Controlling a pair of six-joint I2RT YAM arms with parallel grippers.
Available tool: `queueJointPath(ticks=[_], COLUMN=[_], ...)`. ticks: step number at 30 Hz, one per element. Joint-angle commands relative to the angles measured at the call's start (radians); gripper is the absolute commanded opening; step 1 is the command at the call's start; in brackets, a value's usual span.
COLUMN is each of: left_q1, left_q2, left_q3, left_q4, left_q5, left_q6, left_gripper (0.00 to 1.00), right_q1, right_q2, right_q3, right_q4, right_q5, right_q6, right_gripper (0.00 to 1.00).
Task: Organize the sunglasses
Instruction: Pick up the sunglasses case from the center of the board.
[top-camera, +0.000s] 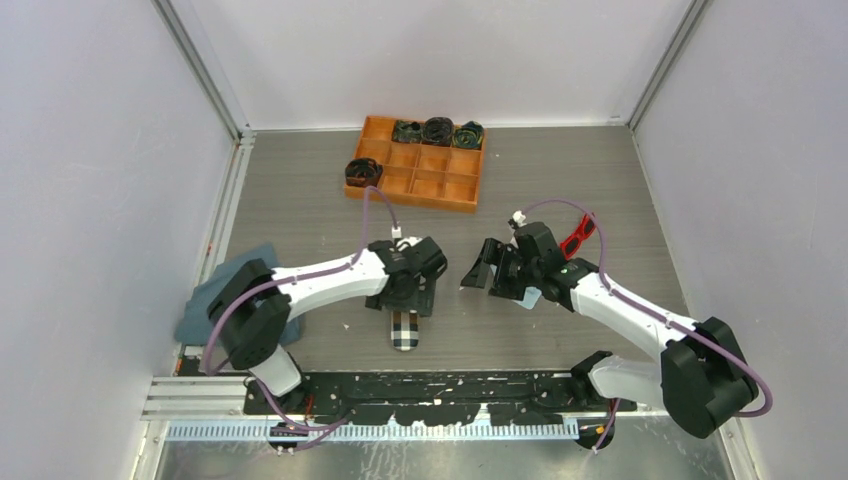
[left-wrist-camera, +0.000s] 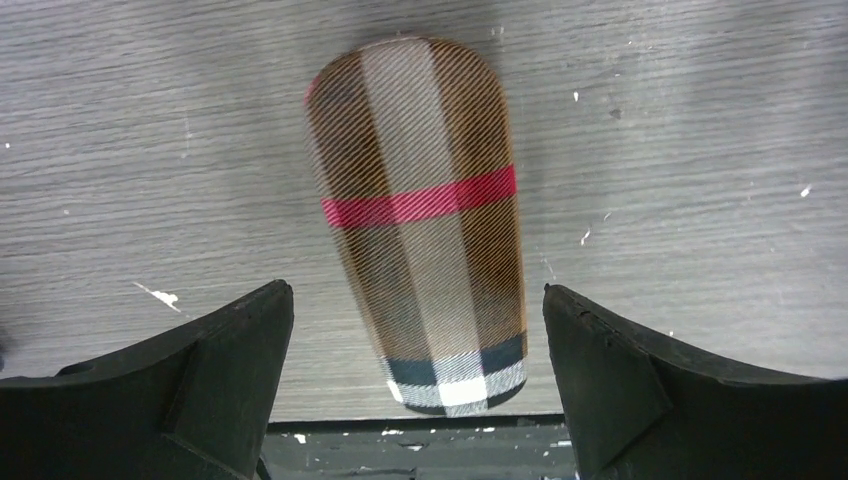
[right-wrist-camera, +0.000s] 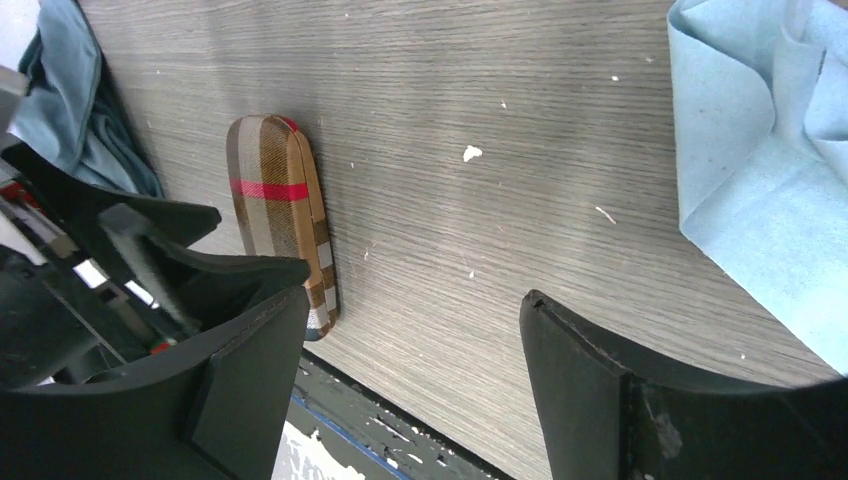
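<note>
The red sunglasses (top-camera: 577, 238) lie on the table just behind my right arm, and neither wrist view shows them. The tan-and-black plaid case (top-camera: 404, 331) lies closed near the front edge. My left gripper (top-camera: 405, 300) hovers right over it, open and empty. In the left wrist view the case (left-wrist-camera: 420, 220) lies lengthwise between the spread fingers of the left gripper (left-wrist-camera: 415, 292), untouched. My right gripper (top-camera: 480, 274) is open and empty, right of the case, above bare table. The right wrist view shows the right gripper (right-wrist-camera: 415, 290) and the case (right-wrist-camera: 280, 215) to its left.
A light blue cloth (top-camera: 531, 298) lies under my right wrist and shows in the right wrist view (right-wrist-camera: 750, 150). An orange divided tray (top-camera: 440, 185) with dark rolled items stands at the back. A grey-blue cloth (top-camera: 225, 295) lies at the left edge. The black front rail (left-wrist-camera: 420, 450) is close.
</note>
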Motion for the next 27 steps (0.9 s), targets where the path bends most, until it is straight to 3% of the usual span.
queueJointPath(ticks=[1,14,19,23,27], left_q1=[-0.042,-0.081,-0.081,-0.063,0.062], left_q2=[0.072,0.157,0.126,0.001,-0.247], left_q3=[0.076,0.081,0.046,-0.003,-0.13], left_q4=[-0.077,-0.057,-0.004,0.089,0.302], left_q5=[-0.128,-0.135,-0.105,-0.048,0.201], left_q6=[-0.062,-0.129,-0.136,-0.111,-0.06], left_gripper=[0.95,0.76,0.5,0.34,0.21], right_q1=[-0.002,-0.003,-0.002,-0.011,-0.062], right_q2=[0.002,0.018,0.018,-0.003,-0.045], right_q3=[-0.001,0.003,0.005,0.005,-0.001], right_q4=[0.0,0.012,0.013,0.02,0.079], right_q5=[0.008,-0.009,-0.012,-0.057,-0.179], right_q6=[0.017,0.016,0.02,0.03,0.08], right_gripper=[0.83,0.83,0.83,0.84,0.84])
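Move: The plaid sunglasses case lies lengthwise fore and aft, almost straight under my open left hand: about 3 cm below, 1 cm back and level with it sideways. The light blue cloth is some 22 cm to my left hand's right and 6 cm ahead, the grey-blue cloth about 32 cm to its left and 4 cm ahead. From my right hand the case is roughly 15 cm left, 5 cm back and 7 cm below. I sink my left hand about 3 cm straight down over the case, rolling some 10 degrees so its left side comes up, then close the fingers from wide open and pinch the case by its two long sides near the middle. Keeping hold, I start lifting it about 2 cm, easing right and rolling back the other way. ##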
